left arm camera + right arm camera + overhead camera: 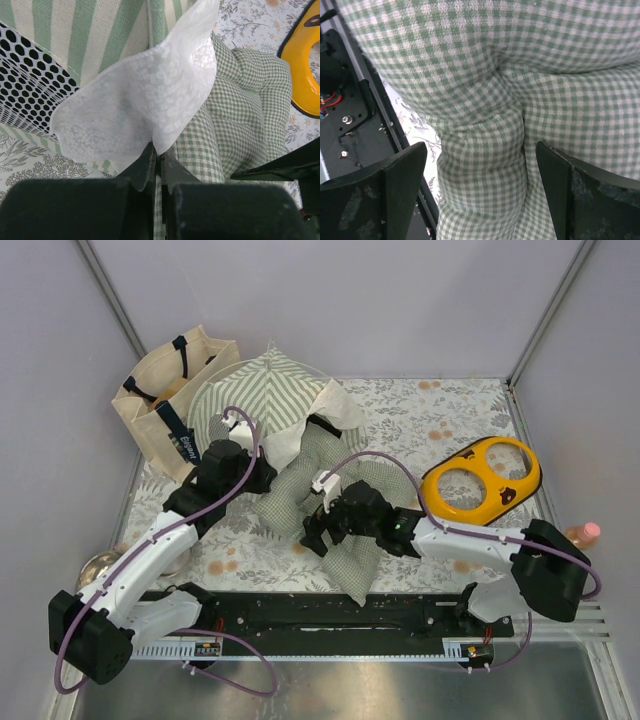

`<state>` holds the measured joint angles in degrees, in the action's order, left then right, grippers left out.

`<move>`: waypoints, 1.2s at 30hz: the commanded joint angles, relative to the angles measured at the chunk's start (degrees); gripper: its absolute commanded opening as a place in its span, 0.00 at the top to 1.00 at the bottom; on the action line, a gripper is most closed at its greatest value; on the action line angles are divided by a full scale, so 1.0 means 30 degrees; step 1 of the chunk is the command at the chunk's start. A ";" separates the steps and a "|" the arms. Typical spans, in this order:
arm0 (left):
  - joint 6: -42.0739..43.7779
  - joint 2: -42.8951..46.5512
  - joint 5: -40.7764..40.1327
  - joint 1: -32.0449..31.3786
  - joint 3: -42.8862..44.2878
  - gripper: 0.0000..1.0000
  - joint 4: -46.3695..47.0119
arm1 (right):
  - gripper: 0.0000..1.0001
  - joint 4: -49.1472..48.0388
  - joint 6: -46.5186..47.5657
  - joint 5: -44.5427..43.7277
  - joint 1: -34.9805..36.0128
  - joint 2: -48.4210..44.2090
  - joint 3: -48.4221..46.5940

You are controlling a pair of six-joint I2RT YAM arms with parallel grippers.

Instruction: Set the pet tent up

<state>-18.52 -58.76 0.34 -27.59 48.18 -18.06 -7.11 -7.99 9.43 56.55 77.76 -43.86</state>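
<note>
The pet tent [262,388], green-and-white striped, lies slumped at the back left of the table. Its stripes [100,35], black-dotted mesh panel [30,85] and white lacy door flap [140,95] fill the left wrist view. My left gripper [159,155] is shut on the lower edge of that flap; in the top view it [262,478] sits at the tent's front edge. The green checked cushion [335,515] lies crumpled in front of the tent. My right gripper [480,170] is open, its jaws straddling a bunched fold of the cushion [485,150]; in the top view it [312,532] is on the cushion's near left side.
A beige tote bag [165,405] stands at the back left beside the tent. A yellow two-hole plastic piece [482,480] lies at the right. A metal bowl [100,565] sits at the left edge, a pink-capped bottle [583,533] at the right edge. A black rail [330,615] runs along the front.
</note>
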 commanded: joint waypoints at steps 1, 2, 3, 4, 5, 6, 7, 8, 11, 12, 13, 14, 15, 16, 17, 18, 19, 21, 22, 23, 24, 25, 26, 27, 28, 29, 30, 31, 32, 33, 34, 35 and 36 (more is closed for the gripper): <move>-0.0593 -0.0334 -0.0406 -0.0001 0.0228 1.00 -0.1185 | 0.03 -0.3190 0.0877 -0.2025 0.0659 0.1616 -0.1230; -0.0593 -0.0334 -0.0377 0.0028 0.0257 1.00 -0.1185 | 0.05 -0.3833 0.0847 -0.2291 0.0689 0.1939 -0.1347; -0.0622 -0.0305 -0.0377 -0.0001 0.0286 1.00 -0.1214 | 0.09 -0.4303 0.0701 -0.2555 0.0689 0.2291 -0.1435; -0.0622 -0.0363 -0.0377 -0.0001 0.0286 1.00 -0.1215 | 0.15 -0.4859 0.0178 -0.3022 0.0689 0.2584 -0.1378; -0.0622 -0.0335 -0.0348 -0.0001 0.0373 1.00 -0.1302 | 0.29 -0.5445 0.0115 -0.3723 0.0660 0.2674 -0.1290; -0.0593 -0.0276 -0.0347 -0.0001 0.0461 1.00 -0.1448 | 0.45 -0.5509 0.0201 -0.4165 0.0660 0.2617 -0.1232; -0.0593 -0.0305 -0.0405 -0.0001 0.0520 1.00 -0.1536 | 0.60 -0.5596 0.0086 -0.4517 0.0631 0.2471 -0.1057; -0.0564 -0.0305 -0.0435 -0.0001 0.0579 1.00 -0.1508 | 0.76 -0.5800 0.0114 -0.4927 0.0631 0.2122 -0.0765; -0.0359 -0.0480 -0.0318 -0.0001 0.0813 1.00 -0.1653 | 1.00 -0.5979 -0.0557 -0.6070 0.0282 0.1039 -0.0148; -0.0330 -0.0597 -0.0318 -0.0001 0.0959 1.00 -0.1741 | 1.00 -0.5862 -0.0879 -0.6595 0.0047 0.0686 -0.0002; -0.0271 -0.0656 -0.0318 -0.0001 0.1105 1.00 -0.1829 | 1.00 -0.5948 -0.1259 -0.6978 -0.0216 0.0277 0.0319; -0.0184 -0.0686 -0.0260 -0.0001 0.1165 1.00 -0.1859 | 1.00 -0.6065 -0.1814 -0.7330 -0.0625 -0.0162 0.0670; -0.0125 -0.0715 -0.0230 -0.0001 0.1252 1.00 -0.1888 | 1.00 -0.6066 -0.2719 -0.7826 -0.1122 -0.0660 0.1079; -0.0037 -0.0715 -0.0201 0.0028 0.1340 1.00 -0.1947 | 1.00 -0.6066 -0.3569 -0.7831 -0.1823 -0.1129 0.1461; 0.0080 -0.0744 -0.0201 -0.0001 0.1428 1.00 -0.1976 | 1.00 -0.5892 -0.4505 -0.7773 -0.2613 -0.1598 0.1754; 0.0168 -0.0803 0.0321 0.0028 0.1487 1.00 -0.2063 | 1.00 -0.5803 -0.5153 -0.7889 -0.3143 -0.1863 0.2047; 0.0256 -0.0832 0.0559 -0.0001 0.1546 1.00 -0.2093 | 1.00 -0.5802 -0.5507 -0.7658 -0.3612 -0.1982 0.2050; 0.0460 -0.0861 0.1173 -0.0001 0.1663 1.00 -0.2094 | 1.00 -0.4725 -0.5512 -0.7305 -0.3997 -0.1371 0.0944; 0.0520 -0.0949 0.1495 -0.0001 0.1721 1.00 -0.2094 | 1.00 -0.4399 -0.5540 -0.7014 -0.3969 -0.0788 0.0357; 0.0665 -0.0950 0.1730 -0.0001 0.1780 1.00 -0.2094 | 1.00 -0.4367 -0.5598 -0.6489 -0.3998 -0.0260 -0.0316; 0.0754 -0.0950 0.2081 -0.0001 0.1868 1.00 -0.2065 | 1.00 -0.4483 -0.5976 -0.6107 -0.3998 0.0354 -0.0845; 0.0900 -0.0979 0.2345 0.0028 0.1926 1.00 -0.2093 | 1.00 -0.4890 -0.6415 -0.5465 -0.3998 0.1057 -0.1372; 0.0988 -0.1037 0.2580 -0.0001 0.1956 1.00 -0.2065 | 1.00 -0.5010 -0.6738 -0.4675 -0.3998 0.1789 -0.2131; 0.1018 -0.1038 0.2814 -0.0001 0.1985 1.00 -0.2064 | 1.00 -0.4837 -0.7089 -0.4319 -0.3998 0.2637 -0.2893; 0.1134 -0.1038 0.3165 0.0028 0.2015 1.00 -0.2064 | 1.00 -0.4604 -0.7528 -0.3997 -0.3998 0.3545 -0.3771; 0.1194 -0.1067 0.3487 -0.0001 0.2015 1.00 -0.2122 | 1.00 -0.4427 -0.7822 -0.3848 -0.3998 0.4250 -0.4447; 0.1223 -0.1067 0.3723 -0.0001 0.2015 1.00 -0.2123 | 1.00 -0.4019 -0.8202 -0.3905 -0.3998 0.4953 -0.5498; 0.1223 -0.1096 0.3812 0.0028 0.2015 1.00 -0.2123 | 1.00 -0.3522 -0.8351 -0.4021 -0.4027 0.5598 -0.6117; 0.1252 -0.1038 0.3842 -0.0001 0.1986 1.00 -0.2123 | 1.00 -0.2966 -0.8411 -0.4139 -0.4027 0.6301 -0.6791; 0.1224 -0.0980 0.3871 -0.0001 0.2015 1.00 -0.2123 | 1.00 -0.2061 -0.8643 -0.4691 -0.3998 0.6830 -0.7638; 0.1223 -0.0979 0.3813 -0.0001 0.2015 1.00 -0.2094 | 1.00 -0.1530 -0.8733 -0.5190 -0.3998 0.7357 -0.8053; 0.1252 -0.0921 0.3726 -0.0001 0.2044 1.00 -0.2065 | 1.00 -0.0887 -0.8850 -0.5804 -0.4027 0.7798 -0.8289; 0.1253 -0.0920 0.3609 -0.0001 0.2102 1.00 -0.2035 | 1.00 -0.0707 -0.8822 -0.6332 -0.4027 0.8092 -0.8291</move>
<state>-15.40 -62.00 6.59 -27.20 52.49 -20.93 -12.97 -31.83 -2.11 45.10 98.30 -63.70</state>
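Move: The checked mat's near-left fold lies just under the open right fingers, about 2 cm ahead, 2 cm left and 3 cm below. The tent's dark mouth is some 21 cm ahead and 2 cm right of the right hand, at about its height; the white door flap, in the left fingers, is roughly 11 cm ahead and 10 cm left. From the left hand, that fold lies about 9 cm back, 8 cm right and 8 cm lower. Dip the right gripper slightly forward and left and shut it on the mat's fold. Lift the pinched cloth some 5 cm, swinging right and forward, then curve back left with a slight dip, ending about 16 cm forward at the tent mouth and turned some 30 degrees clockwise. Keep the left fingers pinched on the flap, easing it 1 to 2 cm right. ##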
